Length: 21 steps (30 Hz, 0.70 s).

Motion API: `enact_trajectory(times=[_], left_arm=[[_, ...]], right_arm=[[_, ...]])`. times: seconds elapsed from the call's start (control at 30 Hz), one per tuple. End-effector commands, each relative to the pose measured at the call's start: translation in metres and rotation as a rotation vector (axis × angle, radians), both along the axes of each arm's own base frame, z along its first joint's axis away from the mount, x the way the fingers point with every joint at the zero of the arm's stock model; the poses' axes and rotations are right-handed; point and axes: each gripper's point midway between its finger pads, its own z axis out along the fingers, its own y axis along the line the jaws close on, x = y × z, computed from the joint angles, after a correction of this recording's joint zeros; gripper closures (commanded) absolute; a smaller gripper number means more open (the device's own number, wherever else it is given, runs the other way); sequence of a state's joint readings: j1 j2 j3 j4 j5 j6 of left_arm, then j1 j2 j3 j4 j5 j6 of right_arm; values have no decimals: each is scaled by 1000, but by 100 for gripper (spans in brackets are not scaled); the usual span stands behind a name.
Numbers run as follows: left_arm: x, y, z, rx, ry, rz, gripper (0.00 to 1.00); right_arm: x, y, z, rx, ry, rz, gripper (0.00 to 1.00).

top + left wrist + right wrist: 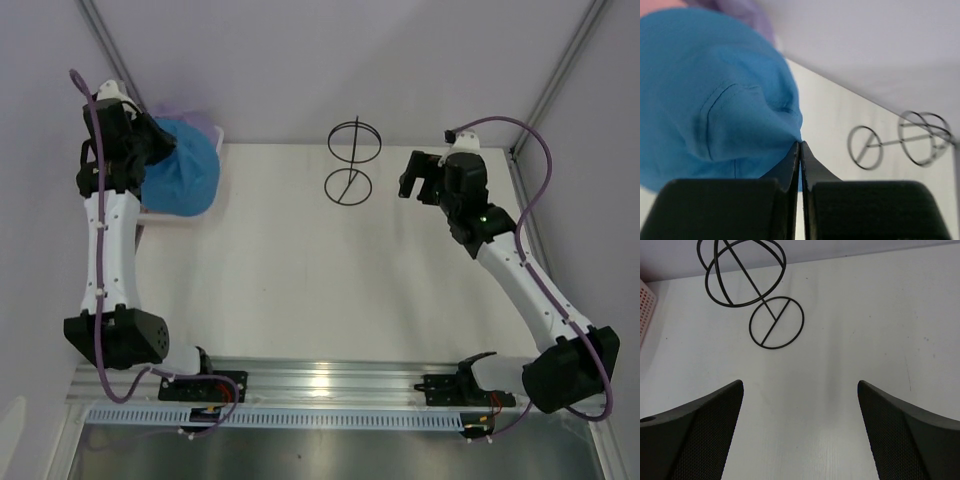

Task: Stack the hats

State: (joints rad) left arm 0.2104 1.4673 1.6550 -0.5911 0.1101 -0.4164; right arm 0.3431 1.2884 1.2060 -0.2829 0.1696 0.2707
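Note:
A blue hat (188,172) hangs from my left gripper above the basket at the far left, and its crumpled crown (715,100) fills the left half of the left wrist view. A lavender hat (200,120) peeks out behind it, and lavender fabric (752,17) and a bit of pink hat (655,5) show past the blue one. My left gripper (155,145) is at the blue hat's left side, and its jaws (800,143) are shut with a sliver of blue fabric pinched between them. My right gripper (420,182) hovers open over bare table at the far right, nothing between its fingers (800,390).
The white mesh basket (165,215) holding the other hats sits at the table's far left edge; its corner (646,305) shows in the right wrist view. A thin black wire stand (351,165) stands at the back centre (745,275) (900,137), between the two grippers.

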Motion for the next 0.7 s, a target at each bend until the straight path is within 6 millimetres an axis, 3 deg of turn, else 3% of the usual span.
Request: enact_trajectory(times=[0.0, 0.07, 0.1, 0.17, 0.23, 0.4, 0.43, 0.5, 0.53, 0.57, 0.6, 0.63, 0.67], left_arm=[[-26, -63, 46, -123, -62, -158, 99], [-29, -97, 62, -146, -104, -257, 99], [-29, -110, 85, -149, -161, -293, 99], [-29, -144, 94, -172, -176, -394, 99], [-22, -173, 114, -201, -224, -472, 99], [-13, -232, 147, -309, -340, -607, 99], [-9, -250, 158, -318, -390, -646, 99], [-1, -267, 163, -322, -415, -665, 99], [0, -283, 161, -321, -412, -691, 99], [8, -292, 175, -313, -454, -708, 99], [13, -302, 175, -315, -455, -722, 99], [12, -314, 186, -319, -485, -747, 99], [31, -326, 167, -321, -451, -749, 99]], right_arm=[[-12, 0, 29, 51, -69, 6, 0], [-17, 0, 37, 65, -101, 20, 1], [-18, 1, 42, 69, -114, 25, 1], [-20, 0, 45, 73, -121, 23, 0], [-19, -3, 49, 82, -126, 7, 1], [-21, -26, 46, 167, -88, -85, 1], [-23, -31, 36, 180, -69, -98, 0], [-31, -42, 36, 216, -81, -100, 0], [-33, -45, 26, 220, -68, -98, 1], [-37, -48, 25, 230, -66, -88, 0], [-40, -60, 28, 234, -82, -114, 0], [-43, -58, 23, 241, -69, -88, 1], [-44, -61, 22, 243, -72, -92, 0]])
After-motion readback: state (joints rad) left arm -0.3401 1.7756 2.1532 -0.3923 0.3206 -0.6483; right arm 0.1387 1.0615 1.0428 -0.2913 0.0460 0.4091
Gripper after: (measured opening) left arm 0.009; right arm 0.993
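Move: The wire rack stands about 15 cm ahead and 39 cm to the right of the left hand, its middle some 23 cm lower. The left hand already holds the blue hat by its edge, above the basket. The pink hat lies about 10 cm ahead, 11 cm left and 25 cm down from it; the purple hat lies 20 cm ahead, 5 cm left and 24 cm down. From the empty right hand the rack is roughly 18 cm ahead, 14 cm left and 16 cm down. Rightward in a fast sweep of some 30 cm, climbing about 13 cm as it goes, the left hand carries the pinched blue hat away from the basket towards the rack. Its wrist swings some 40 degrees clockwise and tips upward, the fingers still shut on the edge. The open right hand rises a little while drawing back, then shifts right and sinks, ending farther from the rack. ##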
